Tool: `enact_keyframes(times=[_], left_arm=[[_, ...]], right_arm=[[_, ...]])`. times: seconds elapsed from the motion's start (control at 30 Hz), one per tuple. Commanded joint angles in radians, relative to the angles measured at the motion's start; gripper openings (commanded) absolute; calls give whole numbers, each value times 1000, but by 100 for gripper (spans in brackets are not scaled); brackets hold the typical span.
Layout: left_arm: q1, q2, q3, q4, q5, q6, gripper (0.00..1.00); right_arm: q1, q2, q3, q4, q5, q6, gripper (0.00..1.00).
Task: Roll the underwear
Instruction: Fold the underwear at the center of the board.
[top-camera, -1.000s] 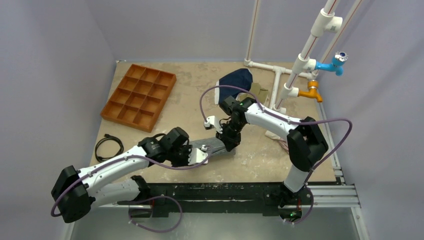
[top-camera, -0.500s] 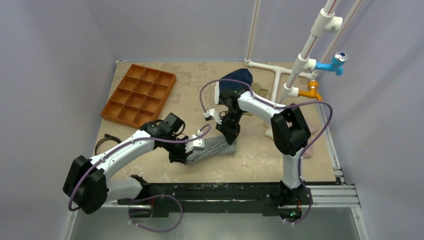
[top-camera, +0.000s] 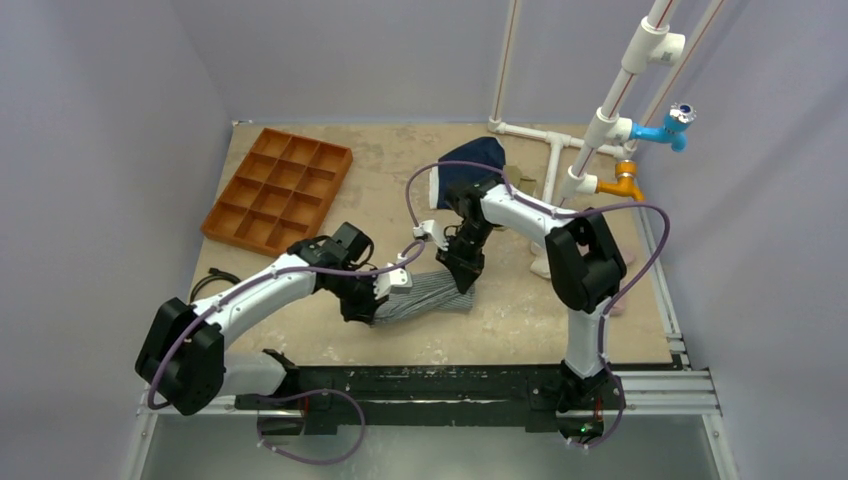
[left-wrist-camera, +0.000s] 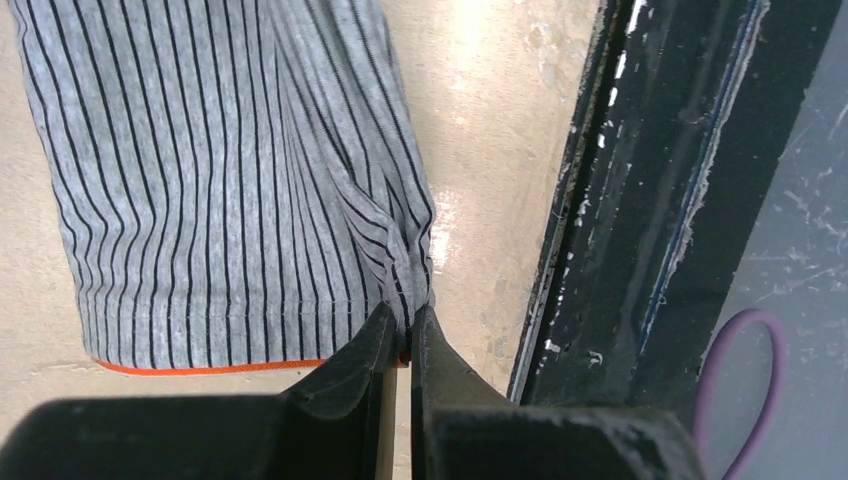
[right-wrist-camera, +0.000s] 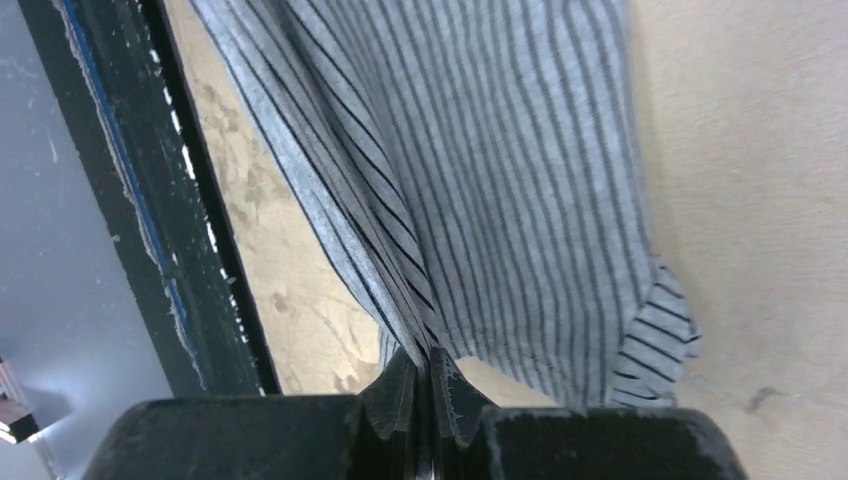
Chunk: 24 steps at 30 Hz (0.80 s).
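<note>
The striped grey-and-black underwear (top-camera: 425, 293) hangs stretched between both grippers, just above the table near its front edge. My left gripper (top-camera: 376, 308) is shut on its near-left corner; in the left wrist view the fingertips (left-wrist-camera: 403, 322) pinch a fold of the underwear (left-wrist-camera: 220, 190) beside its orange hem. My right gripper (top-camera: 466, 276) is shut on the right end; in the right wrist view the jaws (right-wrist-camera: 424, 368) clamp a bunched edge of the underwear (right-wrist-camera: 500, 180), which fans out from them.
A navy garment (top-camera: 470, 163) lies at the back centre beside an olive-tan one (top-camera: 515, 178). An orange compartment tray (top-camera: 280, 188) sits back left, a black cable (top-camera: 205, 285) front left. White pipes (top-camera: 560, 150) with blue and orange taps stand back right. The black front rail (top-camera: 450, 385) runs below.
The left gripper has turned almost in place, still holding its corner of the underwear. The right gripper shifted slightly. The cloth still stretches between them.
</note>
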Motion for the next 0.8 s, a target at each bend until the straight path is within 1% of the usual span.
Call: enact_keyframes(times=[0.0, 0.17, 0.23, 0.33, 0.37, 0.4, 0.43, 0.53, 0.63, 0.77], left_arm=[[-17, 10, 11, 23, -52, -34, 3], [-149, 0, -32, 53, -195, -42, 10], [-189, -2, -52, 78, -238, -50, 17], [-205, 9, -60, 93, -251, -61, 31], [-206, 11, -61, 95, -256, -62, 37], [-207, 11, -64, 98, -264, -63, 51], [-209, 8, -68, 102, -271, -61, 59], [-208, -32, -97, 130, -284, -54, 72], [-208, -88, -138, 166, -302, -25, 76], [-208, -141, -163, 191, -309, 2, 78]], right_arm=[[-8, -82, -68, 32, -36, 12, 0], [-9, -108, -98, 57, -60, 40, 0], [-9, -118, -103, 67, -62, 52, 0], [-9, -135, -112, 78, -65, 72, 0], [-9, -139, -116, 81, -66, 76, 0], [-8, -143, -119, 82, -68, 81, 0], [-9, -147, -124, 84, -69, 85, 0], [-8, -151, -129, 85, -70, 92, 0], [-9, -150, -127, 80, -78, 92, 0], [-8, -141, -122, 74, -85, 92, 0]])
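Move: The grey striped underwear is pinched by both hands; its middle lies about 9 cm right of the left hand, 4 cm ahead and 4 cm below. From the right hand it lies some 8 cm left, 1 cm back and 4 cm below. The navy garment lies about 24 cm straight ahead of the right hand, the olive one some 20 cm ahead and 8 cm right. Left hand sinks about 3 cm and opens, releasing the underwear's hem; right eases back 2 cm, still gripping. ##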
